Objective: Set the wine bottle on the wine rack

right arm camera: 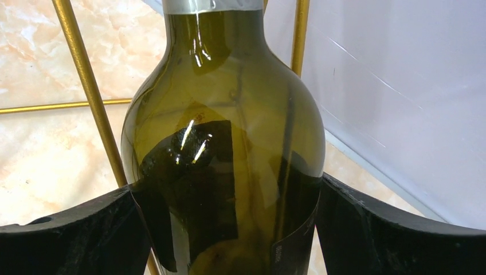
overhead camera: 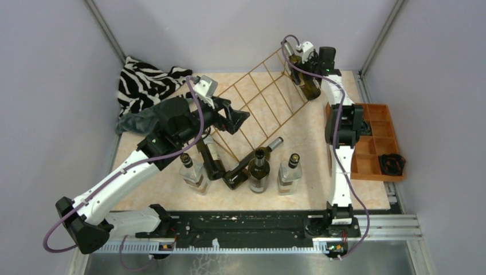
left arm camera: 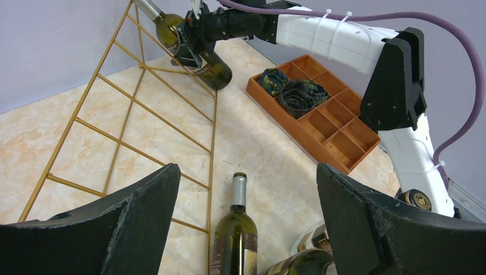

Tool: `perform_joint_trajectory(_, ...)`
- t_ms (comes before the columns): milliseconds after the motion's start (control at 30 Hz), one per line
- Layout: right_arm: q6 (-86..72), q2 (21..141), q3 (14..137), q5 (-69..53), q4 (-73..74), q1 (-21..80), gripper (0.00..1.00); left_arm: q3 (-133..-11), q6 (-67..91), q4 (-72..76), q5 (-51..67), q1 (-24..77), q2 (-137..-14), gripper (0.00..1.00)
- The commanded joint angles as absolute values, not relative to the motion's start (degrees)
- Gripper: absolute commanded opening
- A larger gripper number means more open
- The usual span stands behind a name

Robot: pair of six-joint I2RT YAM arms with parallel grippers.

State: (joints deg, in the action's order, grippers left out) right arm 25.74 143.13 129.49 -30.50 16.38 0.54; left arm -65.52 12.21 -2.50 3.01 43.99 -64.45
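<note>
The wine bottle (overhead camera: pixel 308 80), dark green glass, lies slanted on the far right end of the gold wire wine rack (overhead camera: pixel 258 103). My right gripper (overhead camera: pixel 301 64) straddles its body. In the right wrist view the wine bottle (right arm camera: pixel 229 114) fills the space between the black fingers (right arm camera: pixel 86 229), with a thin gap on the right side and a rack bar (right arm camera: pixel 86 86) behind it. The right gripper (right arm camera: pixel 224 184) is open. My left gripper (overhead camera: pixel 238 117) hangs open over the rack's near edge. In the left wrist view the left gripper (left arm camera: pixel 246 169) holds nothing, and the racked wine bottle (left arm camera: pixel 200 57) shows far off.
Several other bottles (overhead camera: pixel 258 169) stand or lie on the table in front of the rack, one lying under the left gripper (left arm camera: pixel 235 240). An orange compartment tray (overhead camera: pixel 372 123) sits at the right. A zebra-striped cloth (overhead camera: pixel 146 83) lies at the back left. Grey walls close in the table.
</note>
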Motion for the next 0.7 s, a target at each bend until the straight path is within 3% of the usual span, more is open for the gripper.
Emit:
perform_joint_trajectory(0,23.40,136.78,129.32,-32.35,13.94,0.69,0.92,-65.57,12.89,-0.43,4.06,43.77,-63.95,0.95)
perform_joint_trajectory(667,24.55,118.25,119.05,-36.83,20.05,-1.86,0.94,-67.34,16.47,-0.45,12.96,43.78,-60.11,0.96)
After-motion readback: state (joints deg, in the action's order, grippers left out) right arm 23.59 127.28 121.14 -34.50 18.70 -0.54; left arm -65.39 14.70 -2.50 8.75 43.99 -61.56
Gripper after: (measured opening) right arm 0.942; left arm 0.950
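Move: The wine bottle already lies slanting on the far right end of the rack, between the right hand's open fingers, its middle about 3 cm back, 1 cm right and 3 cm below. The rack's middle is some 12 cm back, 19 cm to the left and 3 cm lower; the wooden box sits roughly 27 cm back, 27 cm right and 10 cm lower. From the left hand the bottle is about 35 cm ahead, 28 cm right and 27 cm down. Upward first, then up and back together, the right hand slips its already open fingers off the wine bottle's sides and draws away from the rack, gathering speed; it rises about 10 cm and retreats some 4.5 cm, barely tilting. The open left hand, empty, also starts to ease back and up by about 3 cm. ##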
